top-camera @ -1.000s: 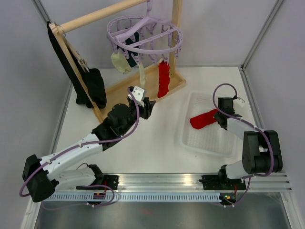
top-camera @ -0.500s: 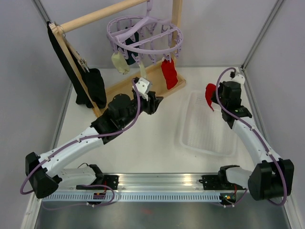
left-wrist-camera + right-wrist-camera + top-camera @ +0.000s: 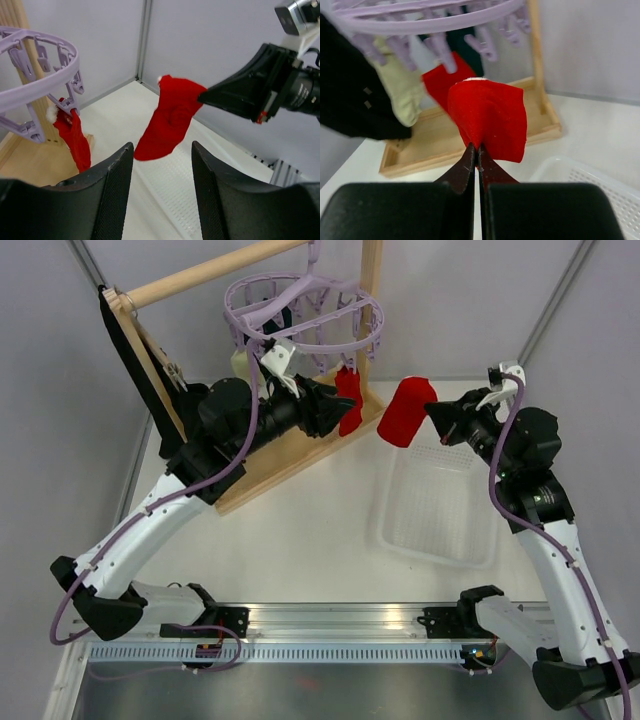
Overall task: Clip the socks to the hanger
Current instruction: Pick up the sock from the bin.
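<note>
My right gripper (image 3: 432, 412) (image 3: 478, 148) is shut on a red sock (image 3: 405, 412) (image 3: 490, 116) (image 3: 169, 120), holding it in the air above the tray's far end. The sock hangs to the right of the lavender hanger (image 3: 300, 308) (image 3: 40, 85) (image 3: 420, 17). A second red sock (image 3: 349, 400) (image 3: 75, 137) hangs from a clip on the hanger's right side. A cream sock (image 3: 405, 85) and a dark teal sock (image 3: 283, 320) hang further back. My left gripper (image 3: 335, 405) (image 3: 162, 147) is open and empty beside the clipped red sock, pointing at the held one.
A white perforated tray (image 3: 440, 510) (image 3: 200, 200) lies on the table under the right arm. The hanger hangs from a wooden rack (image 3: 290, 455) whose upright post (image 3: 370, 300) stands just behind it. A long black cloth (image 3: 135, 360) drapes over the rack's left end.
The right arm lifted the red sock out of the tray and carried it up and left toward the hanger. The left arm rose to the hanger's right side, its jaws opening wider.
</note>
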`<state>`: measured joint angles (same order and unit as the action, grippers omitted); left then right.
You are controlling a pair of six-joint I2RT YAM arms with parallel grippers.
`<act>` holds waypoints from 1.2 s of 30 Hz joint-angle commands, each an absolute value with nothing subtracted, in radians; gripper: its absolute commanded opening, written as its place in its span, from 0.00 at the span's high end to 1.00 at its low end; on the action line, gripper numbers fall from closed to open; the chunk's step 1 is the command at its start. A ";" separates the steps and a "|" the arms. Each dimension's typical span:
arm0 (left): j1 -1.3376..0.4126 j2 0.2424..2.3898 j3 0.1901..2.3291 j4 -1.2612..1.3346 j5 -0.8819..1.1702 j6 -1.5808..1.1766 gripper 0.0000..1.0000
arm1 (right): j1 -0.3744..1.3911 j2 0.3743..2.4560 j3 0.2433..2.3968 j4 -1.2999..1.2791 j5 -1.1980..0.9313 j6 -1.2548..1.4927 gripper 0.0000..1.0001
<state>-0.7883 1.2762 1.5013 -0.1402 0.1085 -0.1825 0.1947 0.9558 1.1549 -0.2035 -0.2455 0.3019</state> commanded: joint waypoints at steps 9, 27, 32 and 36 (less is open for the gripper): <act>-0.592 1.341 1.543 -0.170 0.579 -0.543 0.45 | 0.353 0.897 1.187 -0.233 -0.566 0.164 1.00; -0.568 1.233 1.250 0.051 0.655 -0.755 0.45 | 0.499 0.925 1.193 -0.278 -0.453 0.091 1.00; -0.565 1.210 1.209 0.100 0.644 -0.822 0.44 | 0.514 0.931 1.192 -0.279 -0.437 0.081 1.00; -0.565 1.193 1.160 0.149 0.631 -0.879 0.44 | 0.523 0.931 1.190 -0.276 -0.417 0.074 1.00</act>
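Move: The red sock in the right fingers is about 12 cm to the left hand's right, some 5 cm ahead and barely lower. Also from the left hand, the hung red sock is roughly 12 cm ahead, 4 cm right and 5 cm lower; the hanger's middle about 20 cm ahead, 8 cm left and 7 cm higher; the bin some 28 cm right, 2 cm ahead, far below. The left fingers lie about 19 cm left of the right hand, nearly level. Still pinching the red sock, the right fingers carry it left and back, some 10 cm and 8 cm, towards the left gripper, turning 30 degrees counter-clockwise, then nearly stop. The left hand, fingers staying open, sinks about 8 cm with a slight draw back, rises a little, rolls some 35 degrees about its fingers and swings them farther right towards the sock. ##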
